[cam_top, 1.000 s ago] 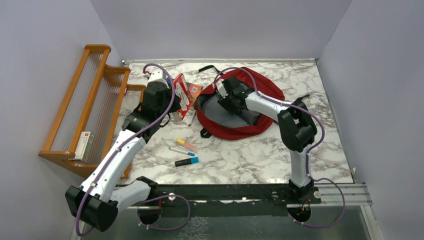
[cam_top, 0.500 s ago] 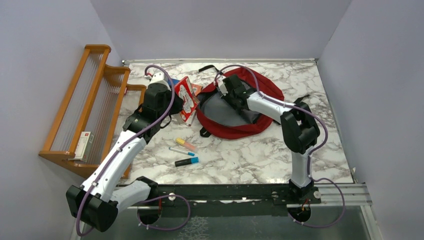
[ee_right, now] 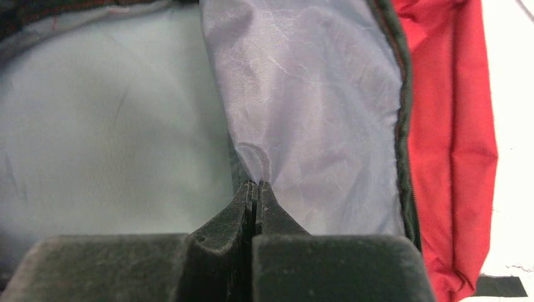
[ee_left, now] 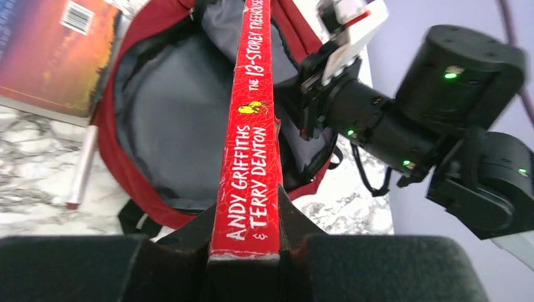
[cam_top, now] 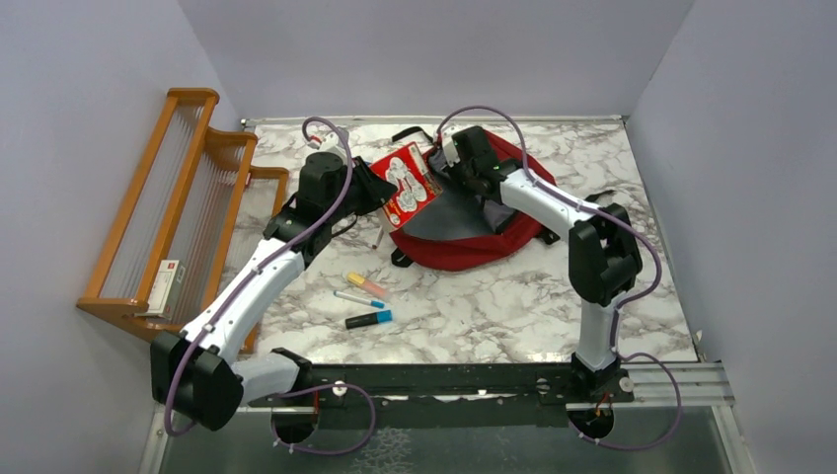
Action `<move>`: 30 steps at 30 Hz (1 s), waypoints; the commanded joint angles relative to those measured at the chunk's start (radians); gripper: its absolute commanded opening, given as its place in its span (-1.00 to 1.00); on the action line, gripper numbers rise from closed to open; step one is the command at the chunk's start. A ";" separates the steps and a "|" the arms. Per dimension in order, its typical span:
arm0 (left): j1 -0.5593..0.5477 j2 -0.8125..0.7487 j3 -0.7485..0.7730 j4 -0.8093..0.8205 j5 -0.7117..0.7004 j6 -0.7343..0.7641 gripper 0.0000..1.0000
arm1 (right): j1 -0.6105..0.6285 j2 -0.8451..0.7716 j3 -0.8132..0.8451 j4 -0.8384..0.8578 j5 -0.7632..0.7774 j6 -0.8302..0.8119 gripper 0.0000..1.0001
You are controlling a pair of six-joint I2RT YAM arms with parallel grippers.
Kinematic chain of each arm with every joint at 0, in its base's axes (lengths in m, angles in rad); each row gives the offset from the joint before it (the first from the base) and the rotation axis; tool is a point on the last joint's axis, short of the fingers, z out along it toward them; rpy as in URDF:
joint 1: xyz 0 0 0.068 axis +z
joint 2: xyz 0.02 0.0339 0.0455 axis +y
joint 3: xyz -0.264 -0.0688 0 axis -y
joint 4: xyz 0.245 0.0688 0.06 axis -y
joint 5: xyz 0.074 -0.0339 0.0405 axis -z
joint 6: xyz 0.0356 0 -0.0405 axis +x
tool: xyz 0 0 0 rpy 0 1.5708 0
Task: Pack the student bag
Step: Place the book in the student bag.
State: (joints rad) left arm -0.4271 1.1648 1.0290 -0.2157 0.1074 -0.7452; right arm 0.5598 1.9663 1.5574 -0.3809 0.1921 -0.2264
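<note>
The student bag (cam_top: 491, 253), red with a grey lining, lies open at the back of the marble table. My left gripper (cam_top: 371, 188) is shut on the spine of a red book (cam_top: 407, 184) and holds it tilted at the bag's left rim. In the left wrist view the red book (ee_left: 252, 113) runs edge-on from that gripper (ee_left: 245, 202) over the bag's opening (ee_left: 170, 119). My right gripper (cam_top: 460, 161) is at the bag's back rim. In the right wrist view this gripper (ee_right: 255, 184) is shut on a fold of grey lining (ee_right: 315, 94), beside the red outer fabric (ee_right: 453, 126).
An orange wooden rack (cam_top: 168, 207) with a small white box (cam_top: 166, 286) stands on the left. Two highlighters (cam_top: 367, 286) (cam_top: 368, 319) and a pen (cam_top: 357, 298) lie in front of the bag. A second book (ee_left: 56, 56) and a pen (ee_left: 82, 170) lie beside the bag.
My left arm has swung the red book right, up to the bag's opening. My right gripper has shut on the lining and drawn it toward the back.
</note>
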 commanded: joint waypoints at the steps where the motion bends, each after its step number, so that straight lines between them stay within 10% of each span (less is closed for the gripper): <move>1: 0.004 0.059 0.017 0.132 0.099 -0.107 -1.00 | -0.017 -0.085 0.051 0.024 -0.026 0.048 -0.98; 30: 0.007 0.475 0.081 0.470 0.237 -0.280 -1.00 | -0.029 -0.233 -0.043 0.133 -0.131 0.154 -0.98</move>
State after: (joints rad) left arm -0.4252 1.5978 1.0462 0.0715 0.2520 -0.9691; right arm 0.5316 1.7916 1.5227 -0.3355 0.1265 -0.1013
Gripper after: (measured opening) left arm 0.211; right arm 0.015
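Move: The left hand holds the red book upright by one end; the bag's open grey mouth lies about 10 cm ahead of that hand, 10 cm to its right and 20 cm below. On the table, the blue book is some 17 cm ahead and 9 cm to its left, and the white marker about 6 cm ahead and 4 cm left. From the right hand, shut on the grey lining, the mouth's middle is roughly 3 cm back, 4 cm left and 4 cm below. The left hand keeps its grip on the red book and carries it down about 10 cm while reaching forward and to the right some 6 cm each, tipping the fingers down by roughly 15 degrees so the book's far end leads into the bag's mouth. Meanwhile the right hand, still pinching the grey lining, lifts it some 8 cm, most of that early on, then eases up further as its left side tilts up, holding that side of the bag clear of the incoming book. ##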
